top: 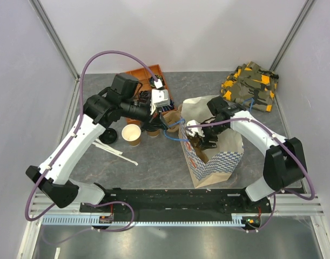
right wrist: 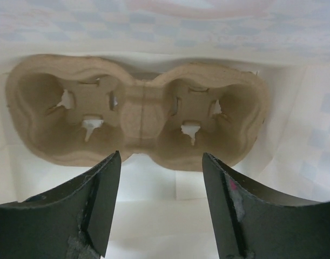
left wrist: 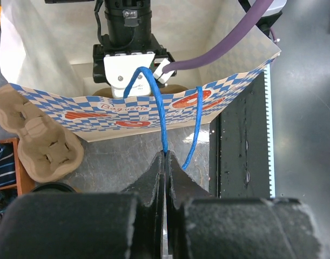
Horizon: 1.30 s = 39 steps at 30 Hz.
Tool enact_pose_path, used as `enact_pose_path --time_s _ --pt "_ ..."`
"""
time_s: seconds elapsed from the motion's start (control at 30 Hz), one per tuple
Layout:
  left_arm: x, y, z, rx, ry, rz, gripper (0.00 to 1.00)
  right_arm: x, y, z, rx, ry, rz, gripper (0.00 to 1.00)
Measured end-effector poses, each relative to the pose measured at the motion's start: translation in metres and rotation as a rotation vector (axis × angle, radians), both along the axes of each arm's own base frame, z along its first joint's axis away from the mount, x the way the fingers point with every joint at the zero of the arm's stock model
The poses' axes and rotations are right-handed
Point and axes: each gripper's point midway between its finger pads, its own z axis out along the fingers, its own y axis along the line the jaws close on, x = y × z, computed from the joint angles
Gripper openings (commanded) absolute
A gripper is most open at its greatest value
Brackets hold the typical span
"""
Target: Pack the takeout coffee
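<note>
My left gripper point(top: 163, 128) point(left wrist: 166, 154) is shut on the blue cord handle point(left wrist: 154, 97) of the blue-checked paper bag point(top: 219, 159) point(left wrist: 46, 110) and holds its left side. My right gripper point(top: 201, 141) point(right wrist: 162, 162) is open and empty, reaching down inside the bag. Below it a two-cup cardboard carrier point(right wrist: 137, 113) lies on the bag's bottom with both wells empty. A small brown cup point(top: 153, 131) shows partly under my left gripper, with its top hidden. I cannot tell whether it is the takeout coffee.
A lidless tan cup point(top: 132, 135) stands left of the bag. A second cardboard carrier point(left wrist: 43, 143) lies outside the bag's left side. A loose black lid point(top: 107, 136) and white sticks point(top: 119, 152) lie at the left. An orange tray point(top: 145, 73) and a camouflage cloth point(top: 251, 86) are at the back.
</note>
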Motion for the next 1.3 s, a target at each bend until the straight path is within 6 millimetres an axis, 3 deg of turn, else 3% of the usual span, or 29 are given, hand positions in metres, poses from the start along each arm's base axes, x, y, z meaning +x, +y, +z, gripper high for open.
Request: enact_pose_path --time_s 0.33,0.5,0.6,0.73,0.93,1.13,1.27,1.3 --pt "-0.002 0.005 -0.018 0.029 0.011 0.019 0.02 0.001 0.001 -0.026 -0.023 -0.022 0.005 0.72" --pt "-0.007 0.007 -0.026 0.042 0.02 0.011 0.02 0.006 0.004 -0.029 -0.017 -0.051 0.005 0.71" --pt "-0.007 0.007 -0.029 0.048 0.02 0.009 0.02 0.007 0.004 -0.032 -0.016 -0.059 0.006 0.66" --pt "-0.005 0.008 -0.03 0.056 0.012 0.016 0.02 0.006 0.002 -0.038 -0.03 -0.061 0.004 0.46" --pt "-0.004 0.009 -0.031 0.061 0.004 0.018 0.02 0.01 -0.001 -0.043 -0.054 -0.06 -0.016 0.25" --pt "-0.004 0.009 -0.032 0.064 0.003 0.018 0.02 0.017 0.0 -0.034 -0.059 -0.081 -0.03 0.04" --pt "-0.004 0.01 -0.033 0.069 0.006 0.021 0.02 0.021 0.001 -0.029 -0.063 -0.102 -0.028 0.0" --pt "-0.004 0.01 -0.033 0.072 0.007 0.022 0.02 0.021 0.0 -0.028 -0.064 -0.105 -0.029 0.05"
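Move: The right hand is already inside the paper bag. The cup holder on the bag floor lies about 5 cm to its left, 2 cm back and 4 cm down; the bag's left wall is some 10 cm left, its far wall about 10 cm ahead. From the left hand, which already grips the blue handle, the bag's left rim is about 8 cm right and 2 cm down. The cup holder is some 15 cm right, 5 ahead, 28 below. Still pinching the blue handle, the left hand sinks about 3 cm and eases slightly left. Inside the bag, the right hand goes down some 4 cm beside the cup holder's right-hand edge, shuts its wide-open fingers on nothing, then comes up about 1.5 cm while edging roughly 1 cm forward. Its closed tips end close to the rim; contact can't be made out. ##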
